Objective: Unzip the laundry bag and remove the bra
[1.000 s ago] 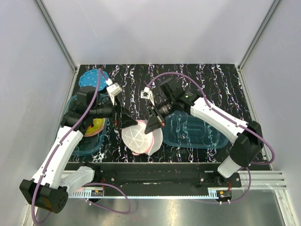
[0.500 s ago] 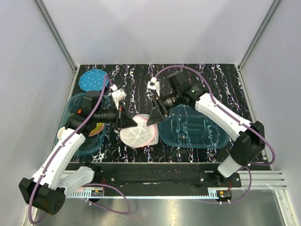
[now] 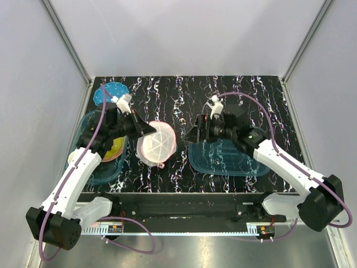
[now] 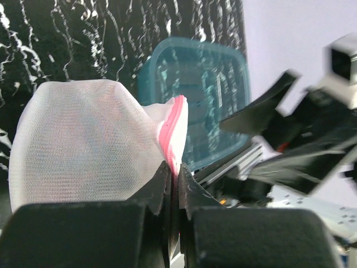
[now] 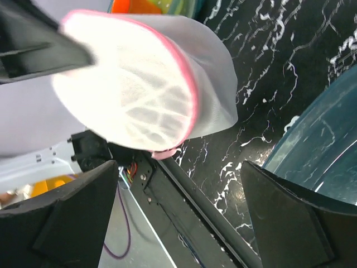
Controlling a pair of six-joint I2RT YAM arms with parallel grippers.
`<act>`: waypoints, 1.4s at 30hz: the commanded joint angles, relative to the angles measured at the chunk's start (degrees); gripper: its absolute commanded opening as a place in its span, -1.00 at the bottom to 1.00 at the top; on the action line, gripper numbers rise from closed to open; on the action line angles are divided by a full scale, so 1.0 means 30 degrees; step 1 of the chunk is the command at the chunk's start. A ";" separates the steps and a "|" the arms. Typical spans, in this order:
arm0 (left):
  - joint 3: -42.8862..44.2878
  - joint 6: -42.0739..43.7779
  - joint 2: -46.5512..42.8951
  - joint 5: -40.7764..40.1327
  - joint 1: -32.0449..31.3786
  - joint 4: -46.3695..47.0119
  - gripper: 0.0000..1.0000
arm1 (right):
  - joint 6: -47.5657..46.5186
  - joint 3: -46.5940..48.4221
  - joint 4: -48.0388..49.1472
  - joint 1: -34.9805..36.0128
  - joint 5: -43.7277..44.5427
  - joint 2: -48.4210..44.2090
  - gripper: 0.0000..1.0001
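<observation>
The laundry bag [image 3: 157, 144] is a round white mesh case with pink zipper trim, held above the black marbled table. My left gripper [image 3: 146, 129] is shut on its pink rim; the left wrist view shows the jaws pinched on the trim [image 4: 172, 146]. My right gripper [image 3: 192, 134] is open and empty, a short way right of the bag. The right wrist view shows the bag [image 5: 139, 84] ahead of the wide-apart fingers [image 5: 72, 218]. The red bra is not in view.
A teal tray [image 3: 228, 157] lies upside down at right under my right arm. A teal bin [image 3: 96, 167] at left holds orange and yellow items [image 3: 114, 148]. A blue dotted disc [image 3: 110, 92] lies at the back left.
My left gripper has lifted the bag and carried it back and left. My right gripper has let go of the bag and drawn away to the right, now open.
</observation>
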 commanded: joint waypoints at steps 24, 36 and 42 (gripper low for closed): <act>0.0036 -0.6453 0.1634 0.2256 0.1806 0.6201 -1.00 | 0.8107 -0.4061 1.5195 0.2658 0.3043 0.2013 -1.00; 0.5166 0.0352 0.2580 -0.4510 0.1837 -0.3173 0.95 | 1.0451 -0.0635 1.1503 0.2600 0.5651 0.4439 -1.00; 0.1303 -0.1605 -0.1142 -0.5131 0.1866 -0.4057 0.98 | 1.0597 0.0245 1.1148 0.2570 0.5918 0.5494 -1.00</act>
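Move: The laundry bag hangs from the left gripper, which has its pink zip edge pinched; the bag's middle is about 5 cm back, 2 cm right and 4 cm below that hand. From the open right gripper, the bag's middle is some 13 cm left, 2 cm back and 4 cm lower. The empty basket's middle is about 17 cm right, 5 cm back and 20 cm below the right hand; the full basket's is 23 cm left, 4 cm back and 20 cm below the left. Raise the left gripper about 6 cm, keeping its pinch and tilting its fingertips up some 20 degrees. Meanwhile dip the right gripper, sweep it about 7 cm left to the bag, level its fingers and pinch the pink zip edge. Then push the left forward and down, open it and draw it back and left, clear of the bag, as the closed right goes forward, turning clockwise. ##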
